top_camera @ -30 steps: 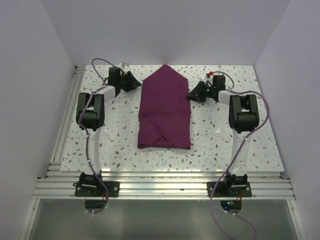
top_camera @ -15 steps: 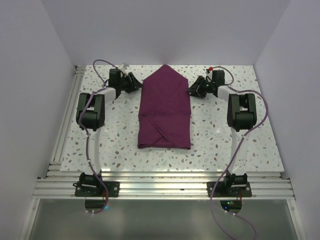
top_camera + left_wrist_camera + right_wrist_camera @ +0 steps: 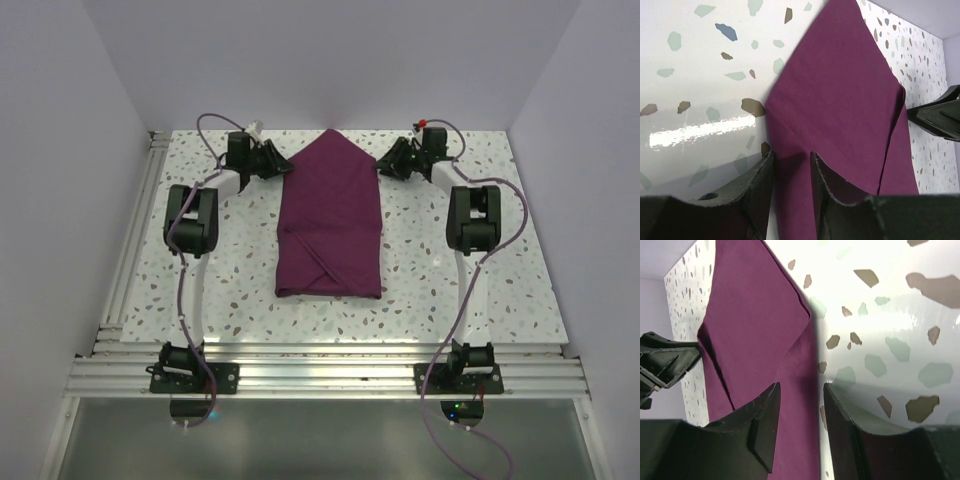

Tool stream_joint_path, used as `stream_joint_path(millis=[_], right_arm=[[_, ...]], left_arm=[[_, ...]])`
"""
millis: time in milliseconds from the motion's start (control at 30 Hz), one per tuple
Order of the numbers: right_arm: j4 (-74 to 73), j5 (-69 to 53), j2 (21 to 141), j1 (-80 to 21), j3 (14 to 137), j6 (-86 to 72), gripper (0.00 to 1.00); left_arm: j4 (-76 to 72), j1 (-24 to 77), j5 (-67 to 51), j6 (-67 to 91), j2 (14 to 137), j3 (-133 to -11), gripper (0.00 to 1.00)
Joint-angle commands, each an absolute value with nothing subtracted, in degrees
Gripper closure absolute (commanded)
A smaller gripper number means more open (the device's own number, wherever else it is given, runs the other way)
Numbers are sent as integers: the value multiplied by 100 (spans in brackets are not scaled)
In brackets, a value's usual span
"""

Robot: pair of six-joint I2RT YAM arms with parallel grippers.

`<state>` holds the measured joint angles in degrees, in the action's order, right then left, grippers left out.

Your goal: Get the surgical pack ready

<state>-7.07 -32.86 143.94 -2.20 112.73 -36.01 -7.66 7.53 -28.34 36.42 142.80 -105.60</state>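
The surgical pack (image 3: 330, 215) is a plum-purple cloth, folded into a long bundle with a pointed flap at its far end, lying mid-table. My left gripper (image 3: 283, 166) is open at the cloth's left side edge, just below the flap. In the left wrist view (image 3: 791, 156) its jaws straddle the cloth's (image 3: 840, 90) edge, one finger over the table, one over cloth. My right gripper (image 3: 381, 166) is open at the cloth's right side edge, just below the flap. In the right wrist view (image 3: 801, 386) it straddles the cloth's (image 3: 755, 325) edge the same way. Neither gripper has closed on the fabric.
The speckled terrazzo table (image 3: 450, 290) is enclosed by white walls on three sides. Aluminium rails (image 3: 130, 250) run along its left and near edges. Each wrist view shows the other gripper's tip across the cloth: right gripper (image 3: 940, 117), left gripper (image 3: 665, 360).
The right gripper moved toward the far end, along the cloth's right side to just below the pointed flap; the left gripper moved slightly inward. The cloth has not moved.
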Motion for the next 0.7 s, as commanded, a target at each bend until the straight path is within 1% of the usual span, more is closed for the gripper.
stream_joint_path(millis=[0, 133, 167, 200, 267, 333, 367, 400, 433, 500, 533, 567, 600, 667], right_arm=[[-984, -3313, 14870, -255, 11679, -3726, 56], [-976, -3392, 15108, -299, 11909, -3893, 61], [-958, -3393, 15143, -308, 11961, -3911, 62], [-915, -3401, 15213, -308, 11988, -3955, 64], [-896, -3445, 15301, -308, 12145, -4052, 66], [-923, -3515, 15468, -308, 12295, -4148, 70], [-923, -3533, 15521, -290, 12444, -4183, 73], [-923, -3542, 15565, -299, 12506, -4210, 75], [-905, -3577, 15652, -299, 12559, -4288, 79], [-774, -3682, 15715, -299, 12674, -4455, 85], [-721, -3717, 15784, -290, 12700, -4517, 93], [-669, -3779, 15811, -273, 12761, -4578, 98], [-572, -3805, 15820, -264, 12788, -4684, 100], [-423, -3858, 15794, -211, 12727, -4789, 100]], left_arm=[[-352, 765, -2786, 3604, 14590, -10758, 62], [-282, 782, -2795, 3630, 14748, -10968, 69], [-273, 774, -2786, 3639, 14765, -10995, 74], [-264, 773, -2769, 3639, 14792, -11021, 78], [-246, 765, -2742, 3656, 14818, -11100, 85], [-246, 756, -2751, 3674, 14888, -11205, 89], [-237, 756, -2777, 3700, 14915, -11258, 94], [-246, 738, -2786, 3718, 14976, -11294, 97], [-263, 730, -2804, 3744, 15003, -11355, 99], [-325, 703, -2883, 3814, 15047, -11373, 100], [-386, 686, -2900, 3841, 15056, -11373, 100], [-404, 677, -2935, 3858, 15064, -11373, 100], [-430, 659, -2944, 3867, 15056, -11390, 100], [-439, 624, -2971, 3876, 15021, -11399, 100]])
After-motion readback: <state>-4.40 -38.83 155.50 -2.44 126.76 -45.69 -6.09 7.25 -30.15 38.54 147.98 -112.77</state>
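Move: The left edge of the cloth, by its far left corner, lies about 2 cm ahead of the left hand and 1 cm below, its rim already between the open fingers. The right edge, by the matching corner, is some 3 cm ahead of the right hand, 2 cm to its left and 1 cm down. The cloth's far tip stands about 12 cm ahead of both, 13 cm to the left hand's right and 15 cm to the right hand's left. Both hands ease forward, left 1.5 cm, right 3 cm and leftward, sink slightly and pinch shut on the cloth's edges. ##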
